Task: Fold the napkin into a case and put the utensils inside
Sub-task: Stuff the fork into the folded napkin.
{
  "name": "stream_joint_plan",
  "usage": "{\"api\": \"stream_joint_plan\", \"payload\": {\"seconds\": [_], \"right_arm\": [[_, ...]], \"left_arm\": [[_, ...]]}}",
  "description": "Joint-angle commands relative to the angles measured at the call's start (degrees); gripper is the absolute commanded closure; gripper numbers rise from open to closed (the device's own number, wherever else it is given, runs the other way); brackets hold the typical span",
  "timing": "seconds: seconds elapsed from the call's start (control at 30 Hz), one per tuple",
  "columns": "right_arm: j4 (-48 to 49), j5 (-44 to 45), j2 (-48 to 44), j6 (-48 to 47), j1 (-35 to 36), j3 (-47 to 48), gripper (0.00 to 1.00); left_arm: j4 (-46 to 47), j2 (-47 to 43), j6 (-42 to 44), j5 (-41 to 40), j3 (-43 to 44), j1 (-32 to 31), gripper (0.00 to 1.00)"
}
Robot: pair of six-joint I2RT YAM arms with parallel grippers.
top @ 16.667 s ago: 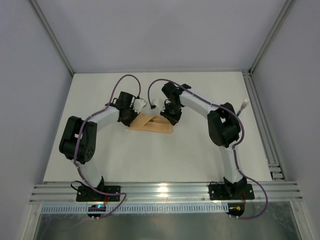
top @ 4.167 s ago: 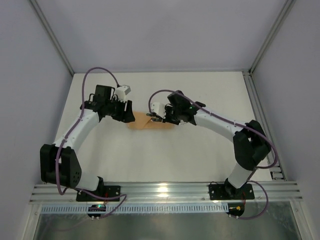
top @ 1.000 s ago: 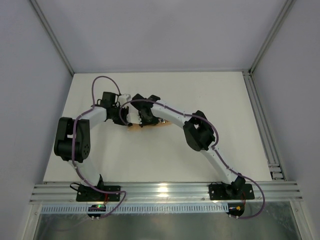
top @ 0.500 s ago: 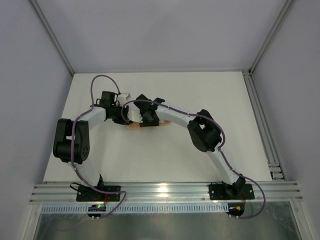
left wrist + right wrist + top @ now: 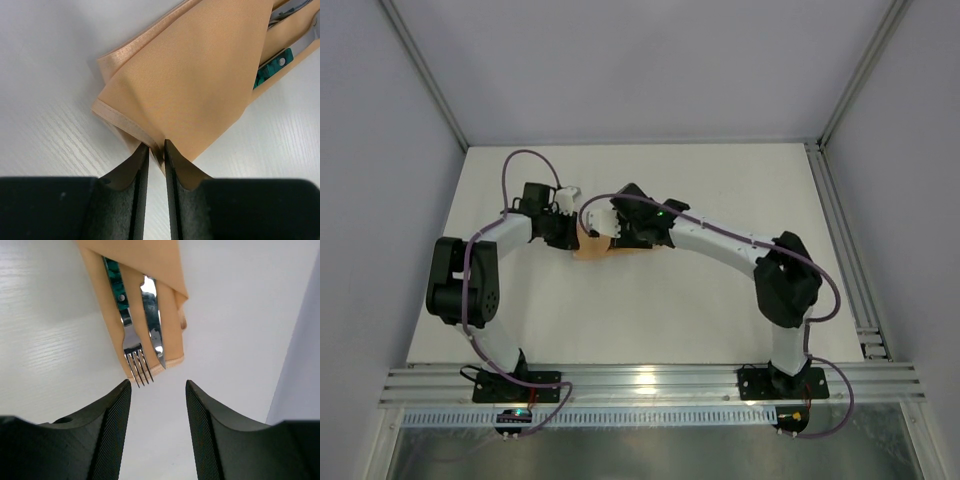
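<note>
The peach-orange napkin [image 5: 190,85] lies folded as a long case [image 5: 150,270] on the white table. A fork [image 5: 133,347] and a knife [image 5: 153,325] lie side by side in it. Their teal handles [image 5: 116,282] run under the top flap, and the tines and blade tip stick out at the near end. My left gripper [image 5: 156,150] is slightly open around the napkin's hemmed corner. My right gripper [image 5: 157,385] hangs open just past the fork tines, holding nothing. From above, both gripper heads crowd over the napkin [image 5: 592,247] and hide most of it.
The white tabletop [image 5: 720,190] is bounded by grey walls. An aluminium rail [image 5: 845,240] runs along the right side and another along the near edge [image 5: 650,380]. My right arm's elbow [image 5: 785,280] stands over the right half of the table.
My right gripper has opened and risen over the napkin, its elbow swinging right. My left gripper has stayed at the napkin's corner, its jaws slightly wider.
</note>
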Motion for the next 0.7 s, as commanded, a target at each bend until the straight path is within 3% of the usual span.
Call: {"api": "stream_joint_plan", "payload": {"seconds": [0.0, 0.07, 0.1, 0.17, 0.2, 0.23, 0.6, 0.67], "right_arm": [[6.4, -2.9, -8.1, 9.0, -1.3, -4.7, 0.48], [8.6, -6.6, -9.4, 16.5, -5.4, -6.4, 0.48], [11.0, -7.9, -9.4, 27.1, -7.7, -7.4, 0.49], [12.4, -14.0, -8.1, 38.9, -15.0, -7.3, 0.59], [12.2, -16.0, -7.0, 49.2, -17.2, -6.6, 0.67], [12.0, -17.9, -4.9, 52.8, -18.8, -6.4, 0.7], [18.1, -19.2, -1.7, 59.3, -21.0, -13.4, 0.72], [19.1, -19.6, -1.8, 59.8, -21.0, -14.5, 0.76]], "left_arm": [[0.2, -2.2, 0.9, -0.3, -0.1, 0.4, 0.8], [0.2, -2.5, 0.8, -0.4, -0.2, 0.3, 0.78], [0.1, -2.8, 0.8, -0.7, -0.2, 0.4, 0.78], [0.1, -3.1, 0.8, -0.7, -0.3, 0.4, 0.78], [0.1, -3.4, 0.7, -0.8, -0.3, 0.4, 0.78], [0.0, -3.5, 0.8, -0.8, -0.4, 0.4, 0.78], [0.4, -3.6, 1.3, -1.1, -1.8, 0.4, 0.79], [0.4, -3.5, 1.4, -1.2, -1.9, 0.5, 0.81]]}}
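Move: Beneath the empty right hand, about 10 cm down, lies the fork, its middle roughly 1 cm ahead and 1 cm left, tines pointing right. The knife lies about 4 cm ahead and 1 cm left of that hand; the folded napkin's middle is some 2 cm ahead and 3 cm left, both equally low. For the left hand, at the napkin's left end, the fork's middle is about 11 cm right, level in reach and 3 cm lower. Lifting some 4 cm first, the right hand arcs right and forward over the exposed fork, then sinks about 10 cm beside the tine end, easing back and slightly left at the last; it ends about 8 cm right of its start. Its wrist turns clockwise roughly 55 degrees while the half-open fingers narrow, touching nothing. The left fingers stay on the napkin's hem, almost still. ##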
